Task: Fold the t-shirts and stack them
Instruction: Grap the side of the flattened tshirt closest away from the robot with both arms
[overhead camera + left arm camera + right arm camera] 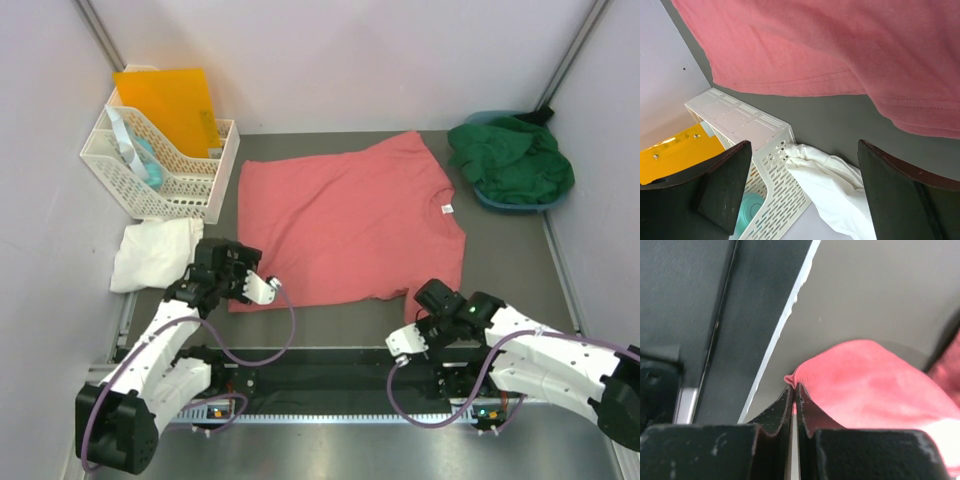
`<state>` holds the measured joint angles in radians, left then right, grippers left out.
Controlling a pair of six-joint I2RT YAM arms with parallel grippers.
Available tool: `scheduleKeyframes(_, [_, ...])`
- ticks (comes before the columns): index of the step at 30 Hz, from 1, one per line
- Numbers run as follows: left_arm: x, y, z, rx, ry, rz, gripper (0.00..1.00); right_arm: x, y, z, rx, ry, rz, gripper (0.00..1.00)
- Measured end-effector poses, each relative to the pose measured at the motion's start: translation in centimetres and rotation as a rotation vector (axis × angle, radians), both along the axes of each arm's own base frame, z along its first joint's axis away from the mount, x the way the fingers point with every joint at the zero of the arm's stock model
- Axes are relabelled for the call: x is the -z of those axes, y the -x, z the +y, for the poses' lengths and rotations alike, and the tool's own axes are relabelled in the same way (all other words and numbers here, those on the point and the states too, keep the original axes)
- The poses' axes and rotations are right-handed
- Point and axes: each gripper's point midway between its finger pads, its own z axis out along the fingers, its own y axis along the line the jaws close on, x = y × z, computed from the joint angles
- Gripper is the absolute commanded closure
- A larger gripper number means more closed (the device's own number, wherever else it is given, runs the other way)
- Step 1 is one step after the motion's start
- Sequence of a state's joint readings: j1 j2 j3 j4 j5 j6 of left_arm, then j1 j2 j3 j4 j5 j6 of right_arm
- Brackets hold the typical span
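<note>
A salmon-pink t-shirt lies spread flat mid-table, its white neck label toward the right. My right gripper is at its near right sleeve. In the right wrist view the jaws are shut on a pinch of the pink cloth. My left gripper hovers open by the shirt's near left corner with nothing between its fingers. A crumpled white t-shirt lies at the left beside the basket. A dark green t-shirt is heaped at the back right.
A white lattice basket stands back left with an orange folder in it. The green shirt rests in a blue basin. A black strip runs along the near edge. Walls close in on three sides.
</note>
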<state>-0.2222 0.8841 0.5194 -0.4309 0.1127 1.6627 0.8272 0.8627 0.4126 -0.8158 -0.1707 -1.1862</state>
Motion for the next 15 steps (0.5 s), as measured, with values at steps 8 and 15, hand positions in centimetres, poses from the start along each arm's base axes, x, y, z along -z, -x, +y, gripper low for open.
scheduleKeyframes(8, [2.6, 2.0, -0.2, 0.028, 0.004, 0.078, 0.09, -4.9, -2.7, 0.3, 0.034, 0.012, -0.116, 1.0])
scheduleKeyframes(15, [2.8, 4.3, -1.2, 0.082, 0.041, 0.195, 0.08, -7.0, -4.8, -0.2, 0.085, 0.042, -0.22, 1.0])
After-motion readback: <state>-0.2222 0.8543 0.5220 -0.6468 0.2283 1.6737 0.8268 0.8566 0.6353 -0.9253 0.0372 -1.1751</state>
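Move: My open left hand has the shirt's near-left corner about 12 cm back, 3 cm to its left and 10 cm below; the white cloth is some 18 cm to its left, level with it, and the basket's middle about 20 cm ahead and 16 cm left. My right hand already pinches the near sleeve at table height; the shirt's middle lies about 20 cm ahead and 13 cm left, the collar tag 23 cm ahead and 7 cm right. I lift the pinched sleeve with my right hand, up about 7 cm while carrying it some 5 cm forward towards the shirt's middle, fingers kept shut and their tips swinging forward about 15 degrees. Meanwhile I draw my left hand back about 4 cm and down 3 cm towards the near-left corner, tipping its wide-open fingers more steeply down, touching nothing yet. ##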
